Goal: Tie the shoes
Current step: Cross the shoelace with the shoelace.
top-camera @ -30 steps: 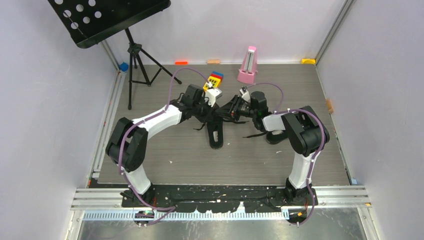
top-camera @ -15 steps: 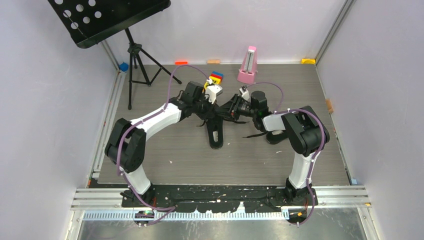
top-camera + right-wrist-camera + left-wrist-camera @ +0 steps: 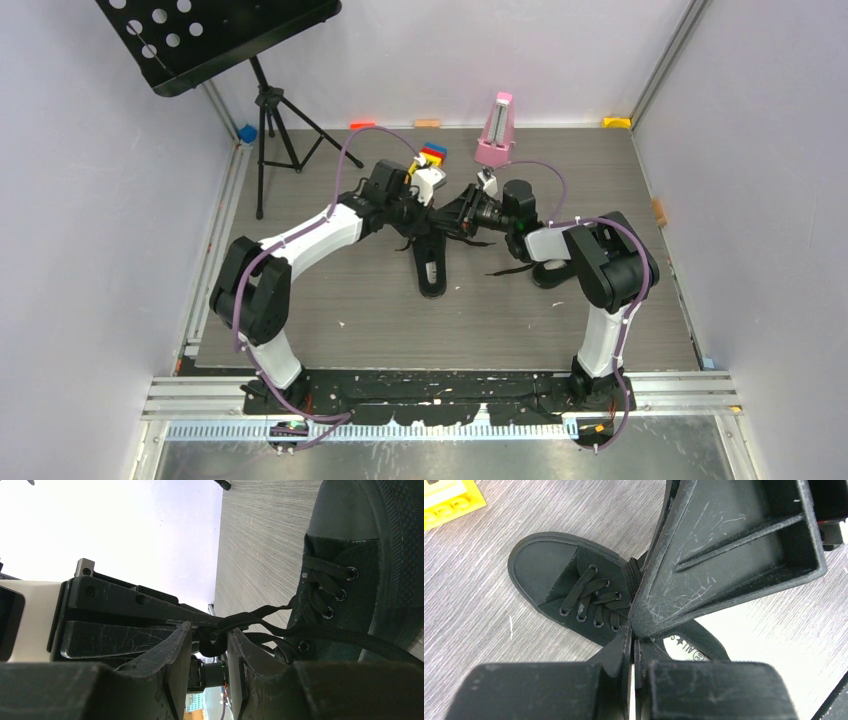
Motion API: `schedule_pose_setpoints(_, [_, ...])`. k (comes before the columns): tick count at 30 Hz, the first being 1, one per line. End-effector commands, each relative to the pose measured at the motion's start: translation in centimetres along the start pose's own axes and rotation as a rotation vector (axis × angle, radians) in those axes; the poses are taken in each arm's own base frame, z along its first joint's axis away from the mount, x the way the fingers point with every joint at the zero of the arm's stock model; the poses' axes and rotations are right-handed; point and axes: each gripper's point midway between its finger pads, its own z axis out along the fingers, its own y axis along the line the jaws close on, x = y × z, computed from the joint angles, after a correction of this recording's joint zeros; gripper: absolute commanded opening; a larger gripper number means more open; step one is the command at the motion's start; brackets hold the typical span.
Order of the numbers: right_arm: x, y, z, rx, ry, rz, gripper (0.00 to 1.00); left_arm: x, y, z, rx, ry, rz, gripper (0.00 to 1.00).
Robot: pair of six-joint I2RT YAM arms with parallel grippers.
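One black shoe (image 3: 432,270) lies mid-table with its toe toward the back; its toe cap and lacing also show under the left wrist (image 3: 574,590) and beside the right wrist (image 3: 350,580). The other shoe (image 3: 548,272) lies half hidden under the right arm. Both grippers meet just above the first shoe. My left gripper (image 3: 430,205) (image 3: 633,630) is shut, and taut lace strands (image 3: 260,612) run from the eyelets up to its tip. A loop of that lace hangs between the fingers of my right gripper (image 3: 453,214) (image 3: 209,630), which stands open with a gap on either side.
A pink metronome (image 3: 494,132) stands at the back, with coloured blocks (image 3: 431,155) just left of it; the yellow block (image 3: 446,500) sits close to the shoe's toe. A black music stand (image 3: 215,35) on a tripod fills the back left corner.
The right gripper's fingers have spread apart around the lace loop. The left arm has shifted slightly toward the back; its gripper stays shut.
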Motion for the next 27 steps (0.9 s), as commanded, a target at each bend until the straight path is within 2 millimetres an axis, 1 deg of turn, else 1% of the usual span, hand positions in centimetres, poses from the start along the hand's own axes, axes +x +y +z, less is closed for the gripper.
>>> schedule_pose_setpoints(1, [-0.7,2.0,0.1,-0.053,0.006,-0.054,0.37,-3.0,0.2,-1.1,-0.014,-0.068,0.042,0.0])
schedule_pose_setpoints(4, [-0.7,1.8,0.1,-0.044,0.008,-0.053,0.37,-3.0,0.1,-1.0,-0.005,-0.066,0.042,0.0])
schedule_pose_setpoints(9, [-0.6,1.5,0.2,-0.034,0.011,-0.049,0.31,-2.9,0.1,-0.8,-0.004,-0.059,0.038,0.0])
schedule_pose_setpoints(11, [-0.6,1.2,0.2,-0.026,0.012,-0.048,0.24,-3.0,0.1,-0.9,-0.003,-0.06,0.035,0.0])
schedule_pose_setpoints(13, [-0.6,1.0,0.2,-0.016,0.011,-0.048,0.12,-3.0,0.1,-1.0,-0.006,-0.06,0.034,0.0])
schedule_pose_setpoints(15, [-0.6,0.9,0.2,-0.008,0.009,-0.049,0.04,-3.0,0.1,-1.1,-0.009,-0.059,0.029,0.0])
schedule_pose_setpoints(16, [-0.6,0.8,0.2,-0.003,0.008,-0.048,0.01,-2.9,0.1,-1.2,-0.011,-0.056,0.024,0.0])
schedule_pose_setpoints(17, [-0.6,0.8,0.2,-0.001,0.007,-0.049,0.0,-2.8,0.1,-1.3,-0.015,-0.052,0.018,0.01])
schedule_pose_setpoints(19, [-0.7,0.9,0.1,0.003,0.003,-0.056,0.0,-2.6,0.2,-1.8,-0.033,-0.043,0.0,0.09])
schedule_pose_setpoints(20, [-0.7,0.9,0.1,0.007,0.003,-0.06,0.0,-2.6,0.3,-2.2,-0.052,-0.045,-0.007,0.15])
schedule_pose_setpoints(23, [-0.7,0.9,0.0,0.016,0.009,-0.076,0.0,-2.5,0.7,-3.6,-0.107,-0.079,-0.031,0.39])
schedule_pose_setpoints(24, [-0.6,0.9,0.0,0.017,0.013,-0.082,0.0,-2.6,0.7,-4.1,-0.118,-0.102,-0.039,0.44])
schedule_pose_setpoints(25, [-0.6,0.9,0.0,0.02,0.017,-0.086,0.0,-3.1,0.7,-4.8,-0.127,-0.139,-0.053,0.53])
schedule_pose_setpoints(26, [-0.5,0.8,0.0,0.025,0.022,-0.09,0.0,-3.4,0.8,-5.5,-0.133,-0.177,-0.087,0.67])
schedule_pose_setpoints(27, [-0.5,0.8,0.0,0.028,0.026,-0.097,0.0,-3.9,1.0,-6.1,-0.133,-0.215,-0.143,0.84])
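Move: Between the slightly parted right fingertips sits the crossed shoelace, about 1 cm to the left of the right hand's point; the shut left fingers still hold this shoelace right at their tips. The shoe's middle is about 2 cm back and 9 cm below the right hand. From this same hand, a loose lace end lies some 9 cm right, level fore and aft, 13 cm down, and the yellow block about 20 cm ahead, straight out and 12 cm lower. Closing its fingers fully, the right hand pinches the shoelace beside the left fingertips, then sinks about 1.5 cm towards the shoe with the grip kept. The left hand holds still until that grip is made, then opens wide, lets go of the lace and draws off some 2 cm to the left, rising over 1 cm. ##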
